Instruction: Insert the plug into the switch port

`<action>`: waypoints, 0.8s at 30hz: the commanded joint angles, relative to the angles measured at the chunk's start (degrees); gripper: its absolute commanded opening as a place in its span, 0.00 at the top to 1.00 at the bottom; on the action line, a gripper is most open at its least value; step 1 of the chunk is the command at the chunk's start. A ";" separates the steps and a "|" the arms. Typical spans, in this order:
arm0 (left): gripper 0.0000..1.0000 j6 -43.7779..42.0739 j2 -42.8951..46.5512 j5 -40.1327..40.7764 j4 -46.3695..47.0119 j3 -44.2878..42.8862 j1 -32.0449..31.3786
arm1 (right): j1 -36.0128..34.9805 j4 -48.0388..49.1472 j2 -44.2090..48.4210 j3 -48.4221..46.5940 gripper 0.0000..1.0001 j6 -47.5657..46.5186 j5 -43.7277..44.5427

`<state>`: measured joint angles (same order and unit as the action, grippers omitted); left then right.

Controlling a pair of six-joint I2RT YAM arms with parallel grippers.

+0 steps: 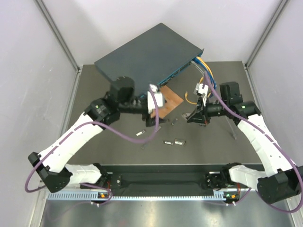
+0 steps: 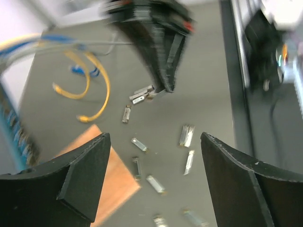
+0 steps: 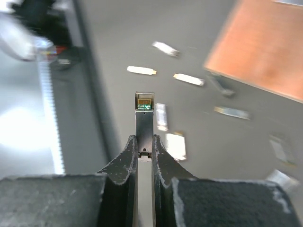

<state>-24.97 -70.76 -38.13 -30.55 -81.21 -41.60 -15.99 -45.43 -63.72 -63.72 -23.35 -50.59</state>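
Observation:
The switch point(image 1: 151, 52) is a flat dark blue-grey box at the back of the table, its teal port face point(image 1: 177, 73) turned toward the front right. My right gripper point(image 3: 144, 141) is shut on a slim silver plug point(image 3: 144, 113), whose gold-contact end sticks out past the fingertips. In the top view this gripper point(image 1: 191, 117) hovers over the mat, right of the wooden square and short of the port face. My left gripper point(image 2: 155, 142) is open with nothing between its fingers. It hangs over the near corner of the wooden square point(image 1: 170, 101).
Several loose silver plugs point(image 1: 179, 141) lie scattered on the dark mat in front of the arms. Yellow and blue cables point(image 1: 201, 71) trail from the switch's right end. White walls close the sides, and a black rail point(image 1: 156, 179) runs along the near edge.

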 commanded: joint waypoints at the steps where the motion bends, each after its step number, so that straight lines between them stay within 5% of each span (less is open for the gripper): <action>1: 0.19 -25.96 0.54 6.13 -7.86 -1.15 -6.10 | -0.27 -2.91 -0.44 1.05 1.00 0.94 -14.61; 4: 0.21 -35.02 -0.16 9.38 -11.63 -0.35 -11.56 | -1.32 -3.96 -1.22 1.94 1.00 0.77 -19.63; 11: 0.26 -41.55 -2.80 11.06 -11.73 0.34 -15.87 | -6.33 -2.05 -1.76 3.86 1.00 4.17 -20.43; 24: 0.51 -41.56 -5.52 15.89 -9.00 3.16 -22.29 | -9.76 -0.53 -3.86 2.91 1.00 6.74 -20.95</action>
<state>-65.49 -75.96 -22.92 -41.56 -78.39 -63.00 -24.69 -47.70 -66.94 -58.89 -16.67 -68.97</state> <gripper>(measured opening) 0.508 0.055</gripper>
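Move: The plug, held at one end in the right hand's shut fingers, lies from the left hand about 12 cm to its right, 2 cm ahead and 11 cm below. Seen from the right hand, the left gripper's open fingers are roughly 14 cm to the left, 2 cm back and 11 cm up. On the table some 34 cm below the left hand, a double plug sits 9 cm right and 3 cm back, a labelled plug 3 cm right and 3 cm back. The left hand sinks some 8.5 cm while drawing back about 6 cm and going right towards the plug's free end, its wrist turning about 45 degrees so that the fingers slant more steeply down to the right, and its wide-open fingers narrow to about half. The right hand keeps its pinch on the plug and brings it about 8.5 cm back and 4.5 cm left at nearly the same height to meet them, swinging its fingers counter-clockwise some 25 degrees and easing to a stop. ##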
